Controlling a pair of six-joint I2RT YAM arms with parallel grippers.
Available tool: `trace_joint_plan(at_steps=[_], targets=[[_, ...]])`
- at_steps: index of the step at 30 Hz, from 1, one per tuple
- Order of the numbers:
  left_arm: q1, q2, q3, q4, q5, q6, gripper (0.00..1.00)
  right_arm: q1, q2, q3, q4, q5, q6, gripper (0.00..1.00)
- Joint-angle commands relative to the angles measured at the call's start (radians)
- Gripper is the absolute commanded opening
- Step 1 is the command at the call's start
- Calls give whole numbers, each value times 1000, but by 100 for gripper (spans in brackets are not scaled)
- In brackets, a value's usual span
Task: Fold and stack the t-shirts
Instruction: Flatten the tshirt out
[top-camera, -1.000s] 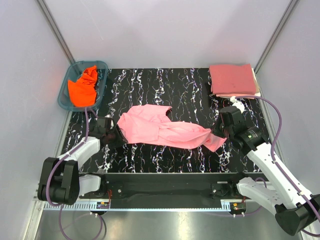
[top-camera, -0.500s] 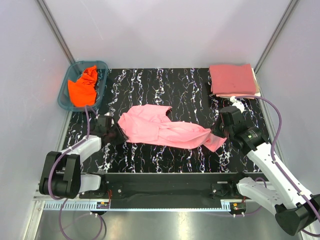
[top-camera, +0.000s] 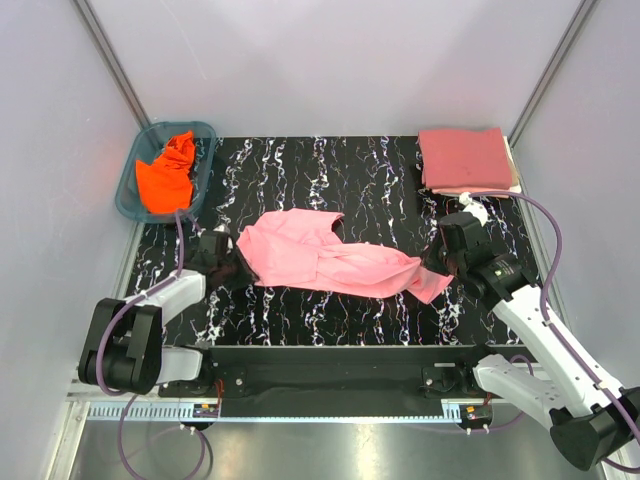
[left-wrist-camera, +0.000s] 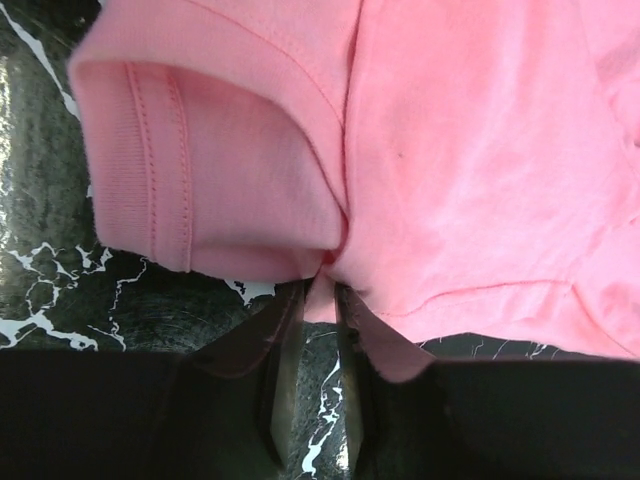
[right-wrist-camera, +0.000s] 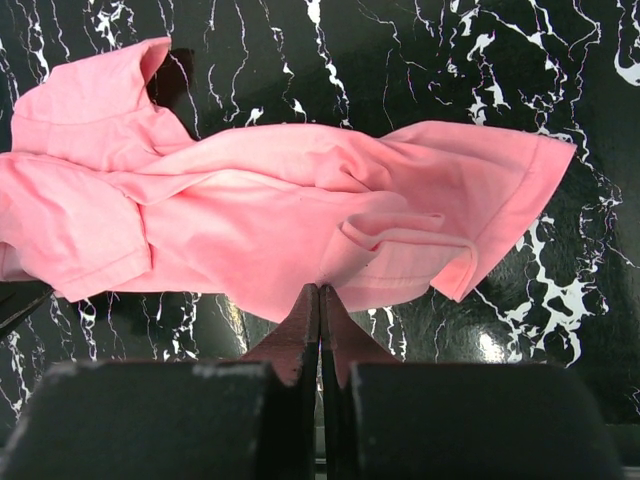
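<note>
The light pink t-shirt (top-camera: 330, 255) lies crumpled and stretched across the middle of the black marbled table. My left gripper (top-camera: 232, 262) is closing on its left edge; the left wrist view shows pink fabric (left-wrist-camera: 450, 180) between the jaws (left-wrist-camera: 320, 295). My right gripper (top-camera: 437, 268) is shut on the shirt's right end, its jaws pressed together on the fabric (right-wrist-camera: 320, 292). The rose-red t-shirt (top-camera: 465, 158) lies folded at the far right, on the cream t-shirt, of which only an edge (top-camera: 515, 172) shows. The orange t-shirt (top-camera: 165, 175) lies bunched in the basket.
The teal plastic basket (top-camera: 125, 196) stands at the table's far left corner. Pale walls close in the table on three sides. A black rail runs along the near edge between the arm bases.
My left gripper has moved slightly away from the near edge and to the right. The right arm has not moved.
</note>
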Motion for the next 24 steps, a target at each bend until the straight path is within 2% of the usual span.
trace_joint_plan(at_steps=[1, 4, 5, 6, 10, 13, 14, 16, 17, 19, 20, 21, 24], targets=[[-16, 20, -7, -10, -5, 8, 20, 7, 3, -2, 37, -2, -4, 0], [-19, 23, -4, -21, -7, 0, 10, 4, 2, -4, 37, 1, -6, 0], [-18, 23, -3, -25, -7, -3, 2, 6, 3, -4, 37, 1, -4, 0], [-19, 12, 2, -39, 1, -6, 0, 4, 3, -4, 37, 2, -4, 0], [-19, -84, 77, -149, 21, -11, 0, 6, 6, 19, 24, 10, -1, 0], [-19, -201, 241, -288, 4, 8, 0, 4, 31, 121, -1, 53, 8, 0], [-19, -224, 360, -321, -4, 17, 0, 6, 40, 155, -3, 65, 3, 0], [-19, -264, 500, -413, -19, 46, 0, 4, 82, 280, -15, 99, -6, 0], [-18, -267, 656, -445, -28, 54, 0, 4, 100, 329, -21, 108, -18, 0], [-19, -258, 823, -530, -61, 77, 0, 4, 143, 480, -39, 142, -29, 0], [-18, -249, 984, -554, -83, 80, 0, 4, 158, 531, -44, 156, -41, 0], [-18, -246, 1061, -591, -93, 80, 0, 6, 175, 629, -65, 184, -44, 0], [-19, -255, 1305, -619, -120, 51, 0, 4, 166, 760, -101, 218, -58, 0]])
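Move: The pink t-shirt's near left corner lies at the left fingertips, already between the parted pads and barely 1 cm ahead; the shirt's middle is about 5 cm ahead and 18 cm to the right. The blue tub stands roughly 32 cm ahead and 28 cm to the left of that hand. From the right hand, that corner is some 40 cm left, about 2 cm ahead and 17 cm below; the red stack is about 35 cm ahead and 20 cm right. The left hand, low at the table, shuts its fingers on the t-shirt's near left corner and, after barely shifting, swings fast upward by about 45 cm, going a little forward as it climbs and easing back slightly at the end, while its fingertips tip up by nearly 50 degrees. The right hand keeps its pinch on the shirt's other end and stays in place until the left begins to climb, then follows it up about 19 cm and some 5 cm forward, tipping up around 20 degrees, so that both hands raise the cloth together. ##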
